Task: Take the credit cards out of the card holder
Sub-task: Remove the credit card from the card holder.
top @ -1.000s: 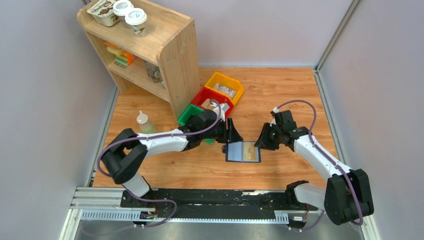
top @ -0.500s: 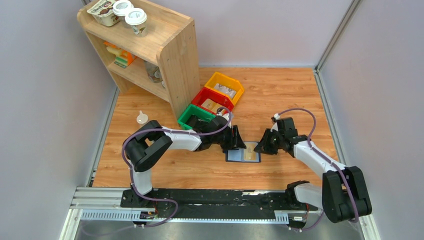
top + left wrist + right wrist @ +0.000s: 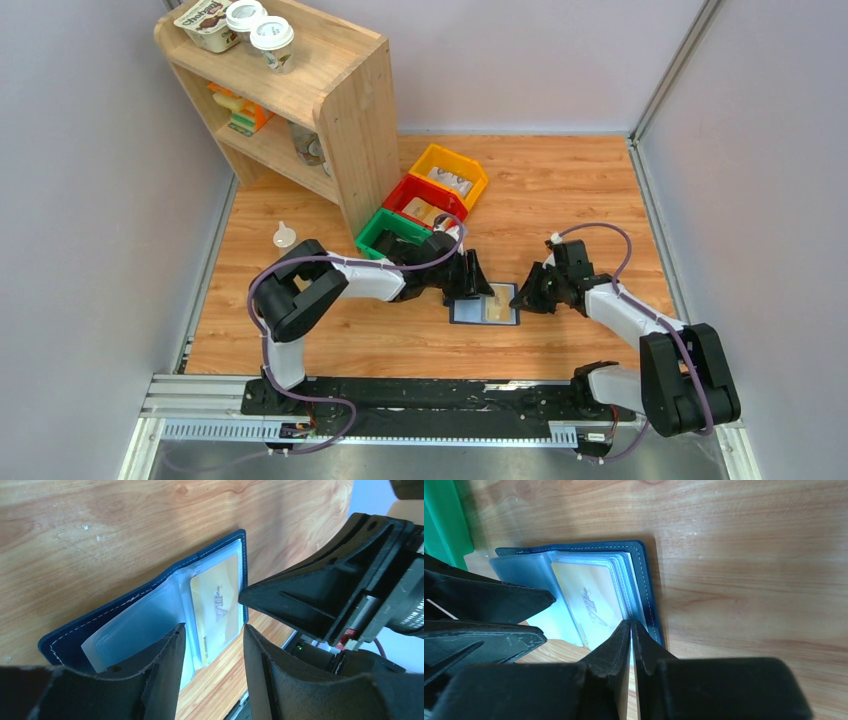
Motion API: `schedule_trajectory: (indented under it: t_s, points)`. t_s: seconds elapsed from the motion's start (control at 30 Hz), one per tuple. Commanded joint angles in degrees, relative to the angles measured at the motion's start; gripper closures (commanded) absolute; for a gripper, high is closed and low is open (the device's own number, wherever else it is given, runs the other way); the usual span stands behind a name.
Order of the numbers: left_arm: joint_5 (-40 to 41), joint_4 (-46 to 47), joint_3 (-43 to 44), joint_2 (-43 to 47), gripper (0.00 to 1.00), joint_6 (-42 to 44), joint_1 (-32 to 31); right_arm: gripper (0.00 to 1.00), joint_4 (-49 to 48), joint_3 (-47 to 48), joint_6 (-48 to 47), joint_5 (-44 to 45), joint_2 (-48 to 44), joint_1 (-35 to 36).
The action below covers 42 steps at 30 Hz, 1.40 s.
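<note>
The navy card holder (image 3: 462, 314) lies open on the wooden table, its clear sleeves facing up. One tan credit card (image 3: 497, 308) marked VIP shows inside a sleeve (image 3: 217, 605). My left gripper (image 3: 472, 290) is at the holder's left half, open. In the left wrist view its fingers (image 3: 167, 650) stand apart, one over the loose clear sleeve (image 3: 135, 630). My right gripper (image 3: 524, 297) is at the holder's right edge. In the right wrist view its fingertips meet (image 3: 631, 624) at the edge of the stacked sleeves, beside the card (image 3: 589, 602) and the navy cover (image 3: 651, 605).
A wooden shelf (image 3: 330, 110) stands at the back left. Green (image 3: 385, 228), red (image 3: 425, 200) and yellow (image 3: 450, 170) bins sit in a row just behind the left gripper. A small white-capped bottle (image 3: 285, 237) is at the left. Grey walls close both sides.
Both grippers came down onto the card holder. The left arm folded in closer, and the right jaws closed at the holder's right edge.
</note>
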State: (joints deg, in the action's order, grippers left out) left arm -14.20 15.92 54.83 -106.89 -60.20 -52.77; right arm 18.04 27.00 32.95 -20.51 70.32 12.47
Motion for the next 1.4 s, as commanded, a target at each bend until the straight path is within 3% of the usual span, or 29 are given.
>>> schedule_trajectory:
  t_s: [0.0,0.23,0.47,0.8,0.9,0.97,1.37]
  points:
    - [-1.71,1.31,2.29,-2.09,0.46,-0.79,-0.66,0.89,-0.38,-1.78,0.19,1.97,-0.01,-0.16]
    - [-0.48,-0.81,2.74,-2.88,0.47,-1.49,-0.75,0.89,-0.03,-1.34,-0.25,1.88,0.43,-0.16]
    - [-3.20,5.86,2.48,-2.54,0.56,-3.95,-0.93,0.89,-0.38,-1.25,-0.43,1.35,1.13,-0.16]
    - [-3.56,8.86,2.39,-1.65,0.59,-4.31,-1.37,0.88,-0.73,-1.25,-0.34,1.00,1.48,-0.16]
    - [-4.52,11.57,1.86,-2.44,0.70,-5.09,-1.37,0.89,-0.73,-1.08,-0.52,0.91,1.74,-0.16]
    - [-5.40,12.98,1.77,-3.32,0.71,-5.45,-1.45,0.89,-0.73,-1.16,-0.61,0.91,2.01,-0.16]
    - [-8.91,17.65,0.19,-5.34,0.71,-5.54,-1.45,0.89,-1.52,-1.34,-0.96,0.04,2.89,-0.16]
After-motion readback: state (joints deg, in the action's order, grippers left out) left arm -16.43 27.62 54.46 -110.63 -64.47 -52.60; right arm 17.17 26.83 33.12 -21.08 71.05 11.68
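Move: The card lies in its sleeve on the right half of the open card holder, its middle about 3 cm to the right of the left fingertips, 1 cm nearer the base and 2 cm lower. The holder's middle is 1 cm right and 1 cm back; the green bin sits some 20 cm left and 14 cm ahead. From the right fingertips, the card is about 3 cm left and 1 cm ahead, the holder's middle 6 cm left, level with them. The card's left edge is met by the left fingers: they dip about 1 cm to the sleeve, then work to the right and back up by some 2 cm, edging forward and rolling slightly while closing from half open to a narrow gap around that edge. The right hand stays in place, its nearly shut tips still on the holder's right side. ##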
